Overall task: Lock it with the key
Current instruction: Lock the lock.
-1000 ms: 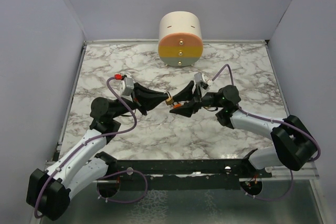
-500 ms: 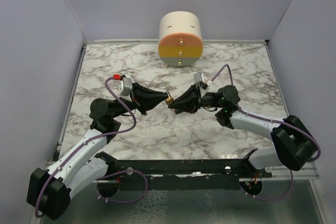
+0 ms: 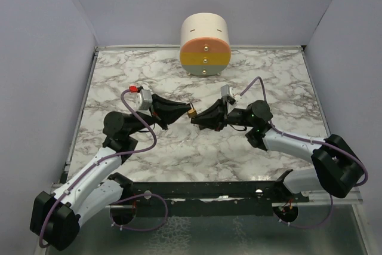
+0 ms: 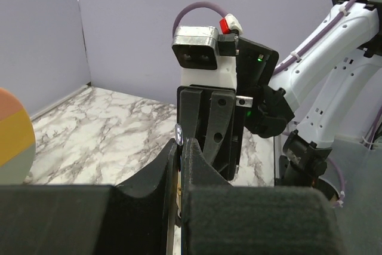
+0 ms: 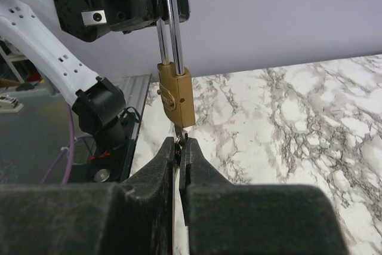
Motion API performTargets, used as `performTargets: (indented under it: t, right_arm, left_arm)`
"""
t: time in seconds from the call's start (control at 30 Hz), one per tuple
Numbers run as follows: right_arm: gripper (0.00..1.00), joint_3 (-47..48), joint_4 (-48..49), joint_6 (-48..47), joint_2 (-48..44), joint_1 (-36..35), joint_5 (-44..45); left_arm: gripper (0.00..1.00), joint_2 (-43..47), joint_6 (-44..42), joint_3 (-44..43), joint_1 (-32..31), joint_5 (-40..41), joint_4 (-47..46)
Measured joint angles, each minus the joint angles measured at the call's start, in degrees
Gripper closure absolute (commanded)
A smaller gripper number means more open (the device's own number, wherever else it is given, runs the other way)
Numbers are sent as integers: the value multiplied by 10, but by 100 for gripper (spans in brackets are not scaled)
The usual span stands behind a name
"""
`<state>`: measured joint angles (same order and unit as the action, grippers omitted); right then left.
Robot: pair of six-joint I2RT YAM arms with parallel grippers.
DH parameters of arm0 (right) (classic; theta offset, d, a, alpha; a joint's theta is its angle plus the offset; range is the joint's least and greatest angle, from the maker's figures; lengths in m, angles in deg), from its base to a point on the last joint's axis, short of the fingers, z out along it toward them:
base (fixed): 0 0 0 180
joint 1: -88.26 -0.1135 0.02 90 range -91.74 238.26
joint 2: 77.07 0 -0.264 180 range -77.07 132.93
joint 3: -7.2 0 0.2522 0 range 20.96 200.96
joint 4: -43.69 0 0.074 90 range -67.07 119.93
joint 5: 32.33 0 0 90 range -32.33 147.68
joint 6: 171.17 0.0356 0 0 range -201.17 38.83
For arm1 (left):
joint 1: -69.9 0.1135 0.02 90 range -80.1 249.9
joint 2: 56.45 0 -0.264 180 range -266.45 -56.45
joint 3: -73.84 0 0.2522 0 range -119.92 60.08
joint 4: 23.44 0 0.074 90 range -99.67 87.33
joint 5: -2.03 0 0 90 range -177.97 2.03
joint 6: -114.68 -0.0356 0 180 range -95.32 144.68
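Note:
My left gripper [image 3: 182, 111] is shut on the silver shackle [image 5: 169, 25] of a small brass padlock [image 5: 176, 98] and holds it above the marble table [image 3: 131, 82]. In the top view the padlock [image 3: 192, 112] sits between the two gripper tips. My right gripper [image 5: 181, 143] is shut on the key [image 5: 183, 135]. Only the key's top shows, with its blade meeting the underside of the padlock body. In the left wrist view my left gripper [image 4: 180, 143] has its jaws closed, with a sliver of silver shackle [image 4: 179, 134] at the tips. In the top view my right gripper [image 3: 197, 117] faces the left one.
A cream cylinder [image 3: 205, 43] with an orange, yellow and green striped face stands at the back centre of the table. Purple walls enclose the table on the left, back and right. A black rail [image 3: 197, 190] runs along the near edge.
My right gripper has moved up and left to meet the padlock held by the left gripper. An orange thing seen under the right gripper a second ago no longer shows.

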<state>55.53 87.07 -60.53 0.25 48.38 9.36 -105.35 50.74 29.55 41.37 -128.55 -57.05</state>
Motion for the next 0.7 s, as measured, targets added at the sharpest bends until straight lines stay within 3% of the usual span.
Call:
performTargets:
  t: [0.57, 0.7]
  right_arm:
    - [99, -47, -52, -21, -9, -15, 27]
    - [99, -46, -118, -45, -42, -21, 98]
  left_arm:
    - [100, 14, -109, -56, 3, 89, 77]
    - [100, 25, -116, -37, 3, 139, 130]
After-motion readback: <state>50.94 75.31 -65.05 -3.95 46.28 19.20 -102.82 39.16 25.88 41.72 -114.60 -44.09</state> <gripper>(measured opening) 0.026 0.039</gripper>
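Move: The right hand already pinches the key, whose blade is in the underside of the gold padlock; the lock's body is about 4 cm above this hand, level fore and aft and some 1 cm to its left. On the table the orange lock lies roughly 6 cm ahead of the right hand, 2 cm to its right and 22 cm below. From the left hand, which still grips the shackle, the gold padlock's body hangs about 6 cm below, 1 cm back and 1 cm to the right. Straight down about 4.5 cm goes the right hand, keeping its pinch on the key and drawing it out of the padlock's underside, fingers tipping slightly down and turning a little clockwise late on. The left hand keeps hold of the shackle, rises about 4 cm and sinks back, all the while carrying the lock forward and somewhat left, away from the key, turning some 15 degrees counter-clockwise. ##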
